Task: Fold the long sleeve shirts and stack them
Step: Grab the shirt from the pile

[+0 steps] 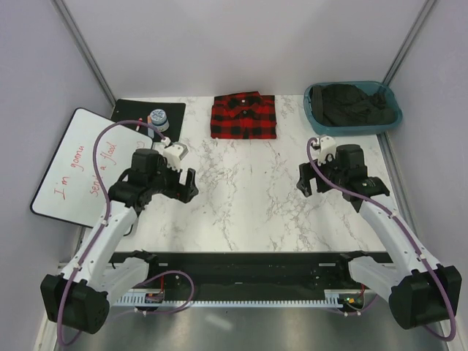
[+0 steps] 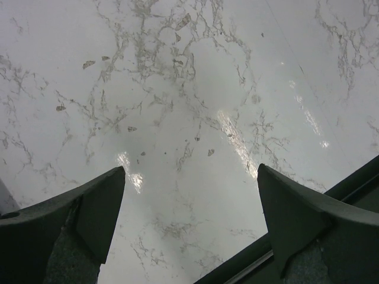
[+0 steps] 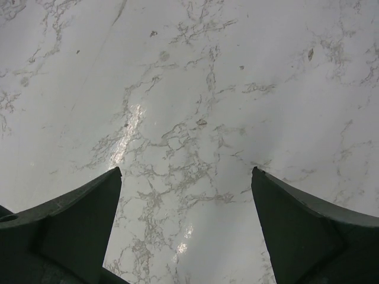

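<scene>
The red-and-black plaid shirt point(image 1: 244, 116) lies folded into a rectangle at the back middle of the marble table point(image 1: 248, 205). The dark charcoal shirt point(image 1: 351, 104) sits crumpled inside the teal tub point(image 1: 313, 110) at the back right. My left gripper point(image 1: 184, 185) is open and empty over the table's left part, well in front of the plaid shirt. My right gripper point(image 1: 307, 180) is open and empty over the right part, in front of the tub. Both wrist views show only bare marble between the left fingers point(image 2: 89, 207) and the right fingers point(image 3: 83, 213).
A white board with red writing point(image 1: 80, 164) lies at the left edge. A black mat point(image 1: 150, 117) at the back left carries a small round blue-grey object point(image 1: 158, 118). A black rail point(image 1: 241, 263) runs along the near table edge. White walls close the back and sides.
</scene>
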{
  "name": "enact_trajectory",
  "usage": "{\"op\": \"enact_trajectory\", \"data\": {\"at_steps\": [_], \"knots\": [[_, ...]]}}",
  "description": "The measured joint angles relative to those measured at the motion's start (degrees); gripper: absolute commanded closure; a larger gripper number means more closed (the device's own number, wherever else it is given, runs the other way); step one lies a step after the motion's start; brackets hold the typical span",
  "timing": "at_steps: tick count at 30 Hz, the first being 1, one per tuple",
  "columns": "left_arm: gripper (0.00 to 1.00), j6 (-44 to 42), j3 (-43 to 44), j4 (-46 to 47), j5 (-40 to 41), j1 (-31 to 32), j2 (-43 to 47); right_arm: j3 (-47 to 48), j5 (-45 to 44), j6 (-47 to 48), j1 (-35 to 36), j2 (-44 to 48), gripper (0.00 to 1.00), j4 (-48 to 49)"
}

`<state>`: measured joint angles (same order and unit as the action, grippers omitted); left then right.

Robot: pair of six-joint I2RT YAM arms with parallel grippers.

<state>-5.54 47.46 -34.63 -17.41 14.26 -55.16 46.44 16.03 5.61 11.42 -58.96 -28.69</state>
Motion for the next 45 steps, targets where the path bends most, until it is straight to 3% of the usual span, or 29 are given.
{"op": "enact_trajectory", "data": {"at_steps": [6, 16, 23, 27, 35, 42, 44, 45], "knots": [[0.01, 0.1, 6.8, -2.9, 0.4, -0.1, -7.2, 7.2, -1.7, 0.4, -0.5, -5.3, 0.02, -3.0], [0.0, 4.3, 25.5, -4.6, -0.5, -2.4, -16.2, 49.2, -1.0, 2.3, -11.1, -32.1, 0.02, -5.5], [0.01, 7.5, 24.5, -1.4, -5.3, -2.5, -16.2, 77.2, -4.6, 2.2, -19.3, -56.2, 0.02, -4.3], [0.0, 7.9, 22.6, -0.9, -5.7, -2.5, -16.7, 82.7, -7.7, 2.7, -20.8, -66.2, 0.02, -2.7], [0.0, 7.9, 21.5, -0.3, -5.6, -2.5, -19.2, 83.3, -15.0, 3.5, -20.0, -82.5, 0.02, 4.5], [0.0, 7.9, 21.4, -0.3, -5.2, -2.5, -21.6, 85.3, -18.6, 5.8, -19.9, -91.5, 0.02, 11.8], [0.01, 7.9, 21.4, -0.3, -5.1, -2.5, -22.2, 86.4, -19.1, 6.3, -20.0, -92.5, 0.12, 13.2], [0.01, 7.9, 21.4, -0.3, -5.0, -2.6, -22.6, 86.7, -19.2, 6.3, -20.0, -93.0, 0.39, 13.7]]}}
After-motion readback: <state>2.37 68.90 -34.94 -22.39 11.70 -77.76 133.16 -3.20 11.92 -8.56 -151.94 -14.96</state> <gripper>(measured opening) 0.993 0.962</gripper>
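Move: The dark pinstriped shirt to be grabbed lies crumpled in the blue bin, its middle roughly 43 cm ahead of the right hand, 29 cm to its right and 15 cm below. The bin around it centres about a centimetre nearer. The folded red plaid shirt lies about 37 cm ahead of the right hand and 23 cm to its left, also 15 cm down. From the left hand the pinstriped shirt is some 46 cm ahead, 71 cm right and 16 cm below. To the dark pinstriped shirt in the bin the right hand swings fast, about 40 cm forward and 22 cm right, arching up some 17 cm before plunging steeply into the bin, turning about 30 degrees clockwise. Its wide-open fingers end straddling cloth folds, tips down on the shirt. The empty left hand goes some 8 cm forward, rising, then sinking partway back. ##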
